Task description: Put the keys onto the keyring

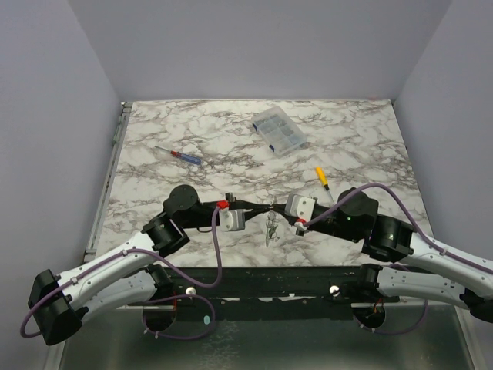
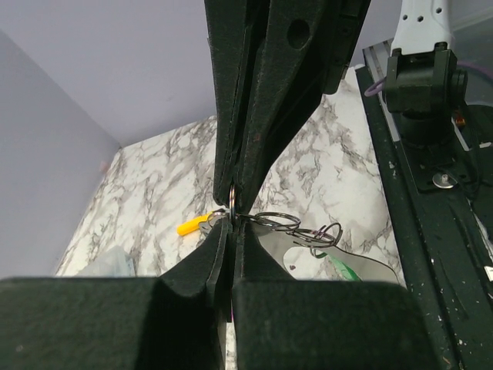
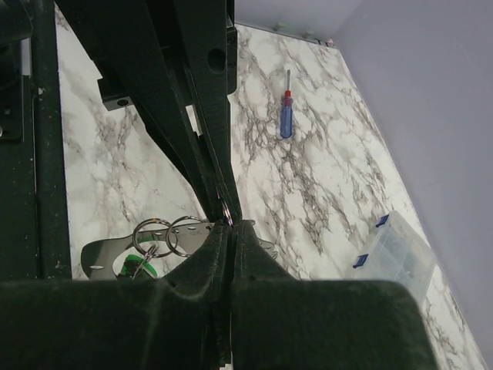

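Both grippers meet tip to tip above the table's near middle. In the left wrist view my left gripper is shut on a thin keyring seen edge-on. My right gripper is shut on the same keyring from the opposite side. More wire rings link off to one side, and the silvery keys with a green tag hang from them. From above, the keys dangle just under the left gripper and right gripper. The same keys also show in the right wrist view.
A yellow-handled screwdriver lies right of centre. A blue and red screwdriver lies at the left. A clear plastic parts box sits toward the back. The table's dark front rail runs just below the grippers.
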{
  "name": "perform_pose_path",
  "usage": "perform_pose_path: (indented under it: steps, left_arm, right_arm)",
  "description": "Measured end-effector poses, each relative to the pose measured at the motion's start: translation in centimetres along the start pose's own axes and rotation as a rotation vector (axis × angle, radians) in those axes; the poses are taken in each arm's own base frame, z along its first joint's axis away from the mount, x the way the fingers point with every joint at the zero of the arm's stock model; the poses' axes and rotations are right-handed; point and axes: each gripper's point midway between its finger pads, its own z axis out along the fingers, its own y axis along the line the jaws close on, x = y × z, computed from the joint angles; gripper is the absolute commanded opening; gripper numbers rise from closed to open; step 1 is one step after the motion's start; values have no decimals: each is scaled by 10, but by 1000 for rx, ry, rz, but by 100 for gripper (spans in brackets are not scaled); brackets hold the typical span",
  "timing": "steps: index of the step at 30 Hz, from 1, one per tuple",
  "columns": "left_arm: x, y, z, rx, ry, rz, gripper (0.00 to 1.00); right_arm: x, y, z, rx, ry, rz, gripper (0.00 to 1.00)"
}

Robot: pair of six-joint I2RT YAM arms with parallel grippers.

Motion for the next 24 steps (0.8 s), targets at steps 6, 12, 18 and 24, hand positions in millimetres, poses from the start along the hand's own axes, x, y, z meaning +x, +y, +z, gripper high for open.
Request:
perform_pose_path:
  steps: [6,12,18,24]
  left_arm:
    - [2,2,0,-14,11,-3,0]
    - [9,7,-1,-42,44,-3,0]
    - [24,10,-2,-62,103,-21,0]
    - [32,12,1,-67,135,-34,0]
  right_arm:
    - [1,0,0,2,4,-3,9]
    - [1,-3,0,12,17,-9,39]
    - [2,-15,-14,55,62,-26,47]
    - [2,-24,-25,63,135,-48,48]
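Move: Between the two sets of shut fingertips sits the keyring, practically at both hand points, with the keys hanging some 4 cm below them. On the table, about 24 cm lower, the yellow screwdriver lies roughly 17 cm ahead of the right hand and 20 cm to its right. The clear box is about 38 cm ahead and 5 cm to the right, the blue screwdriver some 28 cm ahead and 30 cm to the left. Leaving the keyring to the left hand, the right fingers open to nearly half and let go of it, then back off about 3 cm to the right while drifting slightly forward and up. The left fingers stay shut on the ring and carry it forward and down, about 2.5 cm each way, with the hand turning some 10 degrees. ##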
